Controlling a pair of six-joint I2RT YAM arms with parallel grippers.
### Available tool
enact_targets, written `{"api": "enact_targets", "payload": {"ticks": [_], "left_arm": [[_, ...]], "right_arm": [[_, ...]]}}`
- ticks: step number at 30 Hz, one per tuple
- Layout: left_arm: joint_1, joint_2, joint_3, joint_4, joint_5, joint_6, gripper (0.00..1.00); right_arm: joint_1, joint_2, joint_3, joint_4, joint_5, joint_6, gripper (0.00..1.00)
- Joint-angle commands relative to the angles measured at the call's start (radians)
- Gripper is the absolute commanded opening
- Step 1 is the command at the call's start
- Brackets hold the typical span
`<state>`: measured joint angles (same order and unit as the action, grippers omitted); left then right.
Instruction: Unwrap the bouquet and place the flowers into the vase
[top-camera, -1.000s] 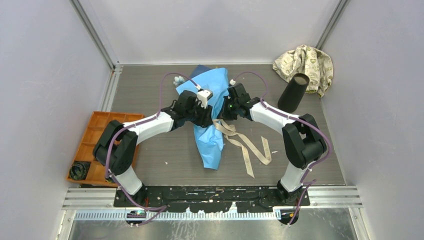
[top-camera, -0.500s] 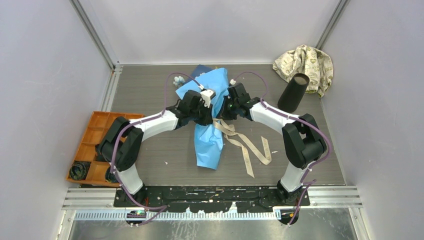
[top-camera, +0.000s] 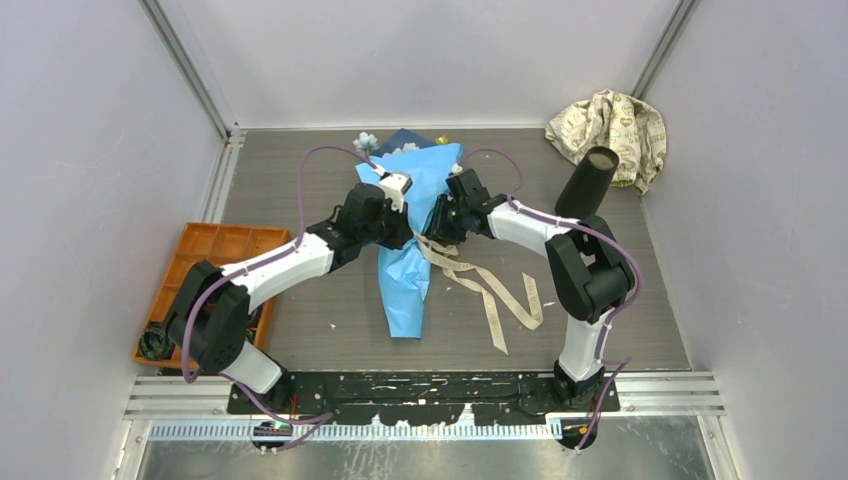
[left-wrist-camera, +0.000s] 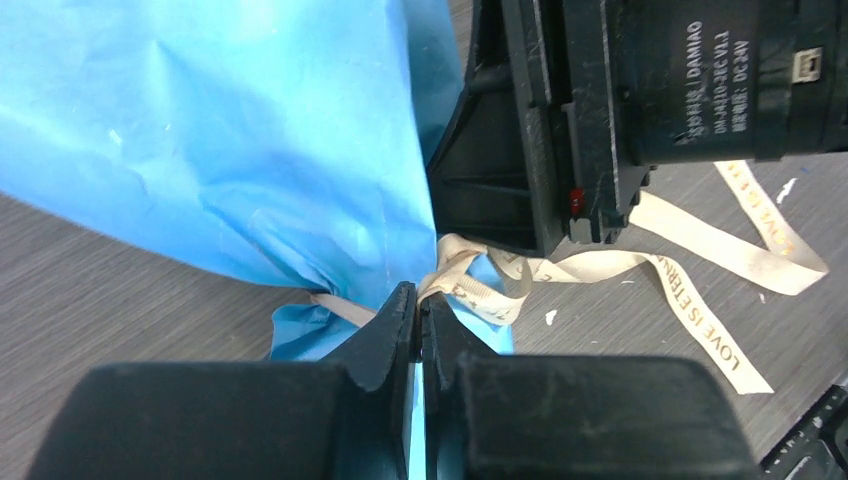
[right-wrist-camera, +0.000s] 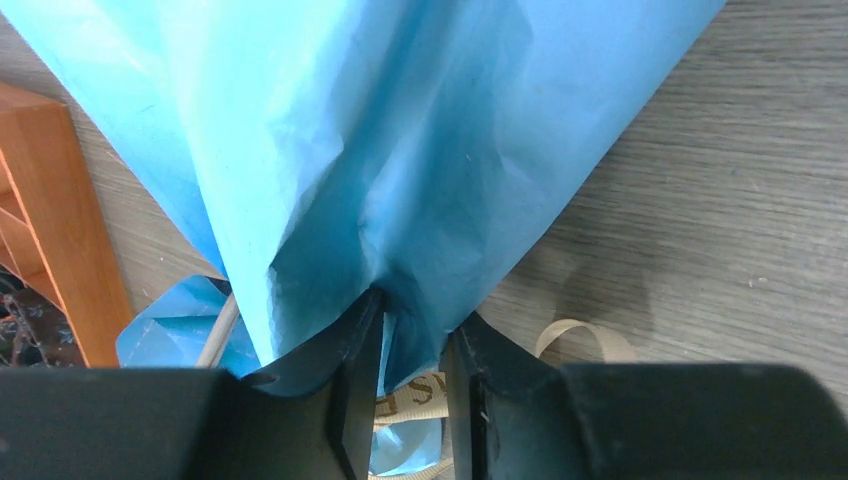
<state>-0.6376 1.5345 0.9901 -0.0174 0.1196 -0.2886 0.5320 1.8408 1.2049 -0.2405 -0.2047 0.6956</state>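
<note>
The bouquet (top-camera: 412, 215) lies lengthwise mid-table, its blue paper still bunched at the waist. Pale blue flowers (top-camera: 366, 141) peek out of its far end. A cream ribbon (top-camera: 492, 292) trails loose to the right. My left gripper (top-camera: 406, 232) (left-wrist-camera: 421, 300) is shut at the waist, with the ribbon (left-wrist-camera: 478, 283) pinched at its tips. My right gripper (top-camera: 436, 224) (right-wrist-camera: 412, 335) faces it from the right. It is open, with a fold of blue paper (right-wrist-camera: 400, 150) standing loose between its jaws. The black vase (top-camera: 588, 182) stands at the back right.
A beige patterned cloth (top-camera: 612, 122) is heaped behind the vase in the far right corner. An orange compartment tray (top-camera: 205, 262) sits at the left table edge. Ribbon loops lie on the table in front of the right arm.
My left gripper has shut on the ribbon and my right gripper has opened. Both arms and the bouquet have barely moved across the table, and the flowers still show beyond the paper.
</note>
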Motion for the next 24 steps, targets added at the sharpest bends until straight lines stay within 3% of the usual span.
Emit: {"api": "enact_targets", "payload": {"ticks": [1,9,24], "left_arm": [[-0.002,-0.047,-0.014,0.037,-0.064,-0.023,0.05],[0.018,-0.147,0.011,-0.073,-0.245,-0.046,0.03],[0.270,-0.437,0.204,-0.504,-0.518,-0.199,0.03]], "right_arm": [[0.003,0.017,0.060,0.026,0.020,0.009,0.29],[-0.005,0.026,0.072,-0.017,0.093,-0.013,0.02],[-0.047,0.037,0.073,-0.052,0.117,-0.010,0.01]]}}
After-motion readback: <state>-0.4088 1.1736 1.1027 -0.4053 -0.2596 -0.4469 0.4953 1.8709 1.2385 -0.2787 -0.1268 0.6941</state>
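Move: The left fingers already grip the ribbon. Its knot on the bouquet wrap lies about 4 cm to this hand's right, level with it and some 6 cm below; the nearest flower heads are some 20 cm ahead, 9 cm left and 8 cm down. From the half-open right hand, the wrap's gathered waist is about 5 cm left, level ahead and 1 cm lower, and the loose ribbon tails lie roughly 14 cm right and 12 cm back. The right fingers close on the side edge of the wrap and hold on while that hand eases about 2 cm forward and 2 cm right. Keeping its pinch on the ribbon, the left hand starts slowly, then sweeps some 17 cm left and 12 cm up, away from the knot, turning about 35 degrees counter-clockwise. ##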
